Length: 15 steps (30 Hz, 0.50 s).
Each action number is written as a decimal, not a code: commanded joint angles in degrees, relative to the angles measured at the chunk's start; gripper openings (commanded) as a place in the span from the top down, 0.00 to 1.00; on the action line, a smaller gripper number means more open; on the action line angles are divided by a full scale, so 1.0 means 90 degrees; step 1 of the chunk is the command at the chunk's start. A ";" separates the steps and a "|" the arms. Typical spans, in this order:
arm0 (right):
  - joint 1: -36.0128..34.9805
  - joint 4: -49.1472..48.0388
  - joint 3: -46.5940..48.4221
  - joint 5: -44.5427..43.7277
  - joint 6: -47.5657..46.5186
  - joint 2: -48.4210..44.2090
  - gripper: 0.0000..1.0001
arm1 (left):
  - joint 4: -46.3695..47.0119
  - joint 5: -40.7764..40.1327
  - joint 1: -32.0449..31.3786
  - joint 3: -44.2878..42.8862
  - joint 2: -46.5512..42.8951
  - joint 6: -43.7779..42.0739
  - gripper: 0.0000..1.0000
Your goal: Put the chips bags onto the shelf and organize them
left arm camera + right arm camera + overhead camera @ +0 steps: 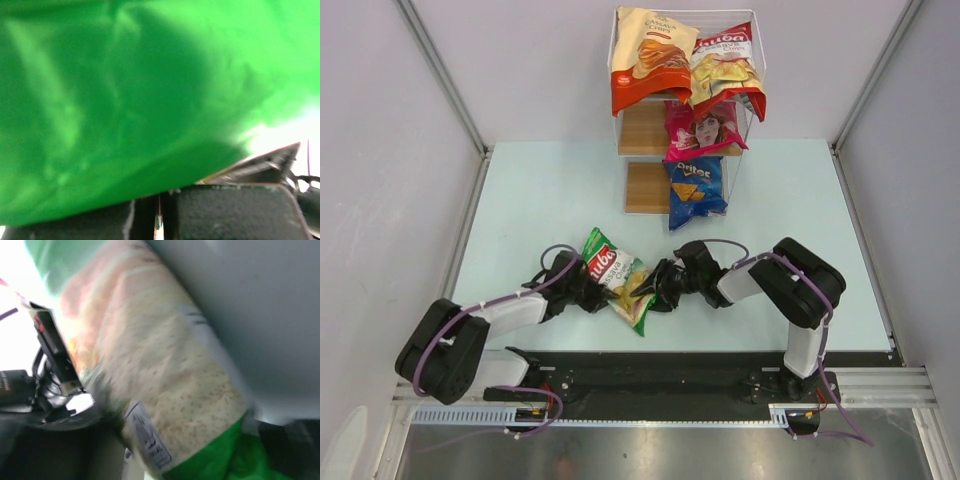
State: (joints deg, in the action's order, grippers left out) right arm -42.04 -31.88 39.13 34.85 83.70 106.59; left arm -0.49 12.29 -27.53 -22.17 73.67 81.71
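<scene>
A green Chuba chips bag hangs between my two grippers low over the near table. My left gripper is shut on its left edge; in the left wrist view the green bag fills the frame above the closed pads. My right gripper sits at the bag's right side. In the right wrist view the bag lies blurred between the fingers, and the grip is unclear. The shelf stands at the back and carries the other chips bags.
On the shelf, an orange-and-cream bag and a red Chuba bag sit on top, a pink bag in the middle and a blue Doritos bag at the bottom. Walls close in the table on both sides.
</scene>
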 commanded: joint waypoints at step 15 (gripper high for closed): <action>0.0754 0.4687 0.0756 0.0279 -0.3406 -0.2504 1.00 | -0.4134 -0.1346 0.1183 -0.1150 -0.2568 -0.1990 0.27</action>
State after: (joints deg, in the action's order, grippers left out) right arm -39.35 -9.41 39.42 35.55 68.66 92.75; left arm -25.26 7.40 -21.10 -30.65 59.66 69.14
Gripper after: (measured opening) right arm 0.157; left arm 0.718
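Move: The green chips bag lies between my hands. Its near right edge already sits between my right fingers, its middle about 5 cm left and 2 cm ahead of them at about their height. My left fingers are shut at its left edge, the bag's middle 3 cm ahead, 2 cm right and a little above. From my right hand, the blue bag on the lowest shelf stands roughly 21 cm ahead, 11 cm right and 5 cm higher. I pinch the green bag's near right end shut in my right fingers, then draw it mostly to my right by about 4 cm, lifting a little over 2 cm and easing slightly back. Once that grip has closed down, my left fingers open wide and let go; the left hand pulls away about 5 cm left and 5 cm up, tilting some 10 degrees. ##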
